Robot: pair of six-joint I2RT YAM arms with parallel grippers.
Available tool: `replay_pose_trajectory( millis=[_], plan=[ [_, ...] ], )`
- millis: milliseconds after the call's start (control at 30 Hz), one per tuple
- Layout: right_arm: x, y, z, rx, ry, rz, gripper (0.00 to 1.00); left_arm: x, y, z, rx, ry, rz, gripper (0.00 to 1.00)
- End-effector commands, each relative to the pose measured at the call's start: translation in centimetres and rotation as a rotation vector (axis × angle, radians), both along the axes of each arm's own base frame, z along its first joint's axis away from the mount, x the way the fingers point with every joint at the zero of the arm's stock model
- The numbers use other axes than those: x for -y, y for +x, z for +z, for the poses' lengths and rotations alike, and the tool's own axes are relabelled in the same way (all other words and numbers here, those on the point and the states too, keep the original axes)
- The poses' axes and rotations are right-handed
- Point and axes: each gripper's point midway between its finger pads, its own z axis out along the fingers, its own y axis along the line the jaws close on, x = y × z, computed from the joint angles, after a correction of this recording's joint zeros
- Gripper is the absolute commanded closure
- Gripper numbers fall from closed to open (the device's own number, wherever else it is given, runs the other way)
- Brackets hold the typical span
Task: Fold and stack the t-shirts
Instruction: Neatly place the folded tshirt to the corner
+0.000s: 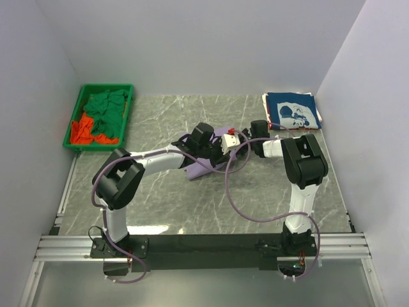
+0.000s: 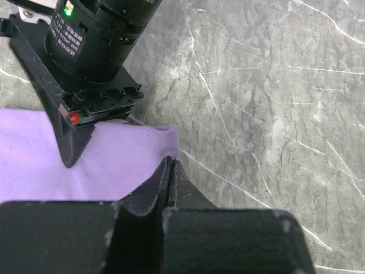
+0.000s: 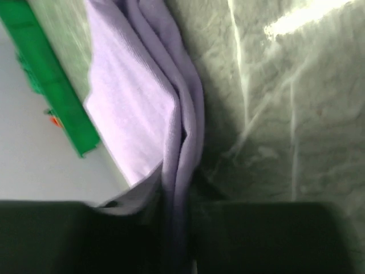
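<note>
A lavender t-shirt (image 1: 199,169) lies mid-table under both grippers. My left gripper (image 1: 217,148) is shut, its tips (image 2: 170,162) pinched at the corner edge of the lavender cloth (image 2: 85,165). My right gripper (image 1: 231,139) comes in from the right, and its body (image 2: 94,63) shows just beside the left one. In the right wrist view the right gripper (image 3: 182,200) is shut on a bunched fold of the lavender shirt (image 3: 131,114). A folded navy t-shirt (image 1: 291,110) with white print lies at the back right. Green t-shirts (image 1: 105,109) and an orange-red one (image 1: 80,131) lie crumpled in the bin.
A green plastic bin (image 1: 102,86) stands at the back left, its rim (image 3: 51,85) also in the right wrist view. White walls enclose the marble table (image 1: 192,211) on three sides. A purple cable (image 1: 233,198) loops over the table between the arms.
</note>
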Motion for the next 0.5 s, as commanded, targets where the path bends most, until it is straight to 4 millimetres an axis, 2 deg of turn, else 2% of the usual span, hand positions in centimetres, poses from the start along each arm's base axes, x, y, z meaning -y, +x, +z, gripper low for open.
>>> replay_pose_trajectory(
  millis=[0, 33, 67, 100, 133, 167, 200, 233, 300, 333, 400, 467],
  plan=[
    [0.1, 1.7, 0.4, 0.061, -0.069, 0.017, 0.86, 1.2, 1.0, 2.8, 0.043, -0.063, -0.008, 0.99],
    [0.1, 2.2, 1.1, 0.068, -0.089, 0.031, 0.93, 1.0, 1.2, 2.9, 0.041, -0.062, 0.003, 0.99],
    [0.5, 2.6, 1.7, 0.109, -0.136, 0.068, 1.00, 0.8, 1.4, 3.6, 0.043, -0.071, 0.017, 0.92],
    [0.8, 2.9, 2.2, 0.124, -0.166, 0.087, 1.00, 0.4, 1.5, 4.0, 0.037, -0.079, 0.029, 0.86],
    [1.1, 3.5, 3.6, 0.179, -0.210, 0.142, 1.00, -0.6, 2.3, 4.5, 0.000, -0.100, 0.073, 0.74],
    [1.9, 4.2, 4.4, 0.205, -0.247, 0.150, 1.00, -1.3, 2.7, 5.8, -0.012, -0.125, 0.094, 0.70],
    [2.2, 4.3, 4.7, 0.213, -0.287, 0.175, 1.00, -2.1, 3.0, 6.4, -0.035, -0.136, 0.114, 0.66],
    [2.6, 4.7, 5.9, 0.226, -0.322, 0.198, 1.00, -3.7, 3.7, 6.5, -0.085, -0.130, 0.159, 0.61],
    [3.8, 5.2, 6.3, 0.277, -0.436, 0.260, 1.00, -5.3, 4.2, 8.1, -0.092, -0.142, 0.202, 0.55],
    [4.4, 5.5, 7.0, 0.281, -0.474, 0.275, 1.00, -6.6, 4.8, 8.2, -0.110, -0.136, 0.236, 0.45],
    [5.9, 6.3, 7.2, 0.314, -0.565, 0.317, 1.00, -8.3, 5.0, 9.0, -0.119, -0.122, 0.285, 0.42],
    [7.0, 7.2, 7.9, 0.341, -0.643, 0.362, 1.00, -10.3, 5.9, 9.8, -0.120, -0.122, 0.362, 0.15]
  ],
)
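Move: The folded purple t-shirt is at both hands. Its middle is about 10 cm to the right hand's left, 4 cm back and a centimetre or so below, with its right edge already between the half-closed fingers. The left fingers still pinch its raised near-right corner, its middle some 4 cm ahead, 5 cm left and 4 cm lower. The navy t-shirt stack in the corner is roughly 20 cm to the right of the right hand, 11 cm ahead and 2 cm lower. The right fingers shut on the t-shirt's right edge, then carry it forward and up, about 7 cm each, and half as far right towards the navy stack, the wrist tilting upward and rolling some 30 degrees in all. The left hand opens wide, lets go of the near-right corner and draws off about 9 cm left, with a smaller shift forward and up, swinging its fingers counter-clockwise. ##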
